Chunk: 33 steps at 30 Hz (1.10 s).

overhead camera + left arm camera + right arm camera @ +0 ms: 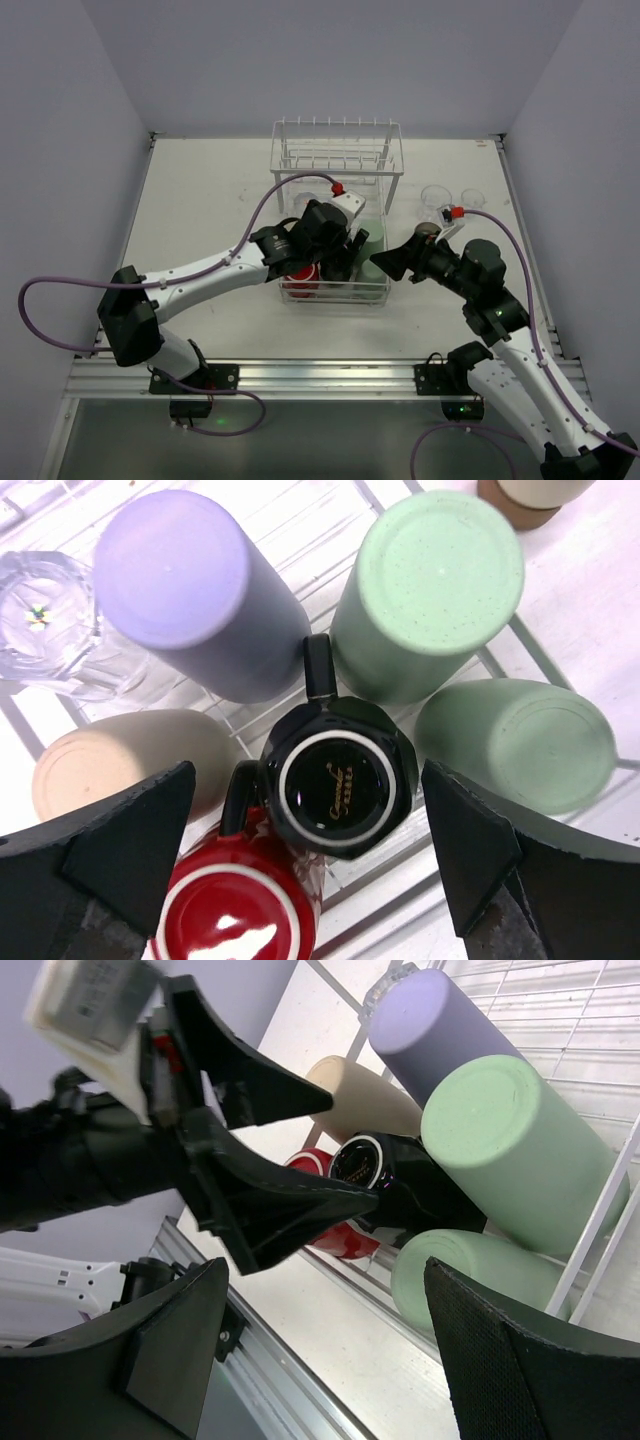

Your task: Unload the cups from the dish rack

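Note:
The white dish rack (290,160) stands mid-table, its near basket packed with upturned cups. From the left wrist I see a lavender cup (180,580), two pale green cups (430,580) (520,740), a tan cup (110,765), a clear cup (45,610), a black handled cup (338,785) and a red cup (235,910). My left gripper (310,845) hangs open just above the black cup, one finger on each side and gaps on both. My right gripper (320,1350) is open and empty beside the rack's right front corner, close to the lower green cup (460,1270).
Clear cups (436,195) stand on the table right of the rack, and a tan cup with a brown base (530,495) is beside them. The rack's raised pronged shelf (338,125) is at the back. The two grippers (335,255) (392,265) are close together.

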{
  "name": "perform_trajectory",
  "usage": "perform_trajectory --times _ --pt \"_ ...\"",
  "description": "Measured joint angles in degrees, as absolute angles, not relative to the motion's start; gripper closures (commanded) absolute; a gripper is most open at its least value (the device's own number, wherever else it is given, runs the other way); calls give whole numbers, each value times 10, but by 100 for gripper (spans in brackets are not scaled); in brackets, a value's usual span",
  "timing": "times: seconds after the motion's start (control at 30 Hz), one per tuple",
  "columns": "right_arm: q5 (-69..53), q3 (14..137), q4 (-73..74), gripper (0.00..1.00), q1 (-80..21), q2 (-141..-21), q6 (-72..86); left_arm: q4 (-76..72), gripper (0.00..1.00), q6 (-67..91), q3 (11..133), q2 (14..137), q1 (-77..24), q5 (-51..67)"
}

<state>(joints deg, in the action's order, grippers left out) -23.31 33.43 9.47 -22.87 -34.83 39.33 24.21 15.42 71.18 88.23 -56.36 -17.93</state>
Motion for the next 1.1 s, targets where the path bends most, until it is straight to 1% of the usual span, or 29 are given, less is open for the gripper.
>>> perform_trajectory --times 0.17,0.37,0.7,0.8,0.87,0.97,1.0,1.03,1.1 --pt "-233 334 95 18 -229 -349 392 255 0 158 712 846 -563 -170" --pt "-233 333 95 18 -229 -347 392 260 0 160 705 842 -563 -157" --pt "-233 333 95 18 -229 -347 390 262 0 161 704 888 -563 -154" --pt "-233 333 96 18 -229 -347 389 262 2 161 704 907 -563 -154" --pt "-233 333 97 17 -229 -347 388 261 6 161 704 917 -563 -154" --pt "-233 333 98 17 -229 -347 386 260 18 164 703 925 -562 -154" --pt "-233 333 98 17 -229 -347 385 258 25 165 702 925 -562 -154" --pt "-233 333 98 17 -229 -347 385 257 38 166 702 925 -562 -153" --pt "-233 333 98 16 -229 -348 385 254 49 167 702 925 -561 -153"
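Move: The black mug lies bottom-up in the rack just under my left hand, its middle about 7 cm below, 1 cm ahead and 1 cm to the right. The red mug is some 7 cm left of my left hand, the small green cup about 9 cm right, both level fore and aft with it; the purple cup is 8 cm straight ahead, the tall green cup 8 cm ahead and 8 cm right. From my right hand the black mug is roughly 6 cm ahead, 9 cm left and 15 cm down. With my left fingers wide open I lift about 2 cm, easing back about 1 cm, then sink some 6 cm so the pads straddle the bottom end of the black mug, tipping my fingers about 5 degrees steeper. Over the last stretch I close partway and pinch the mug's sides near its base. ##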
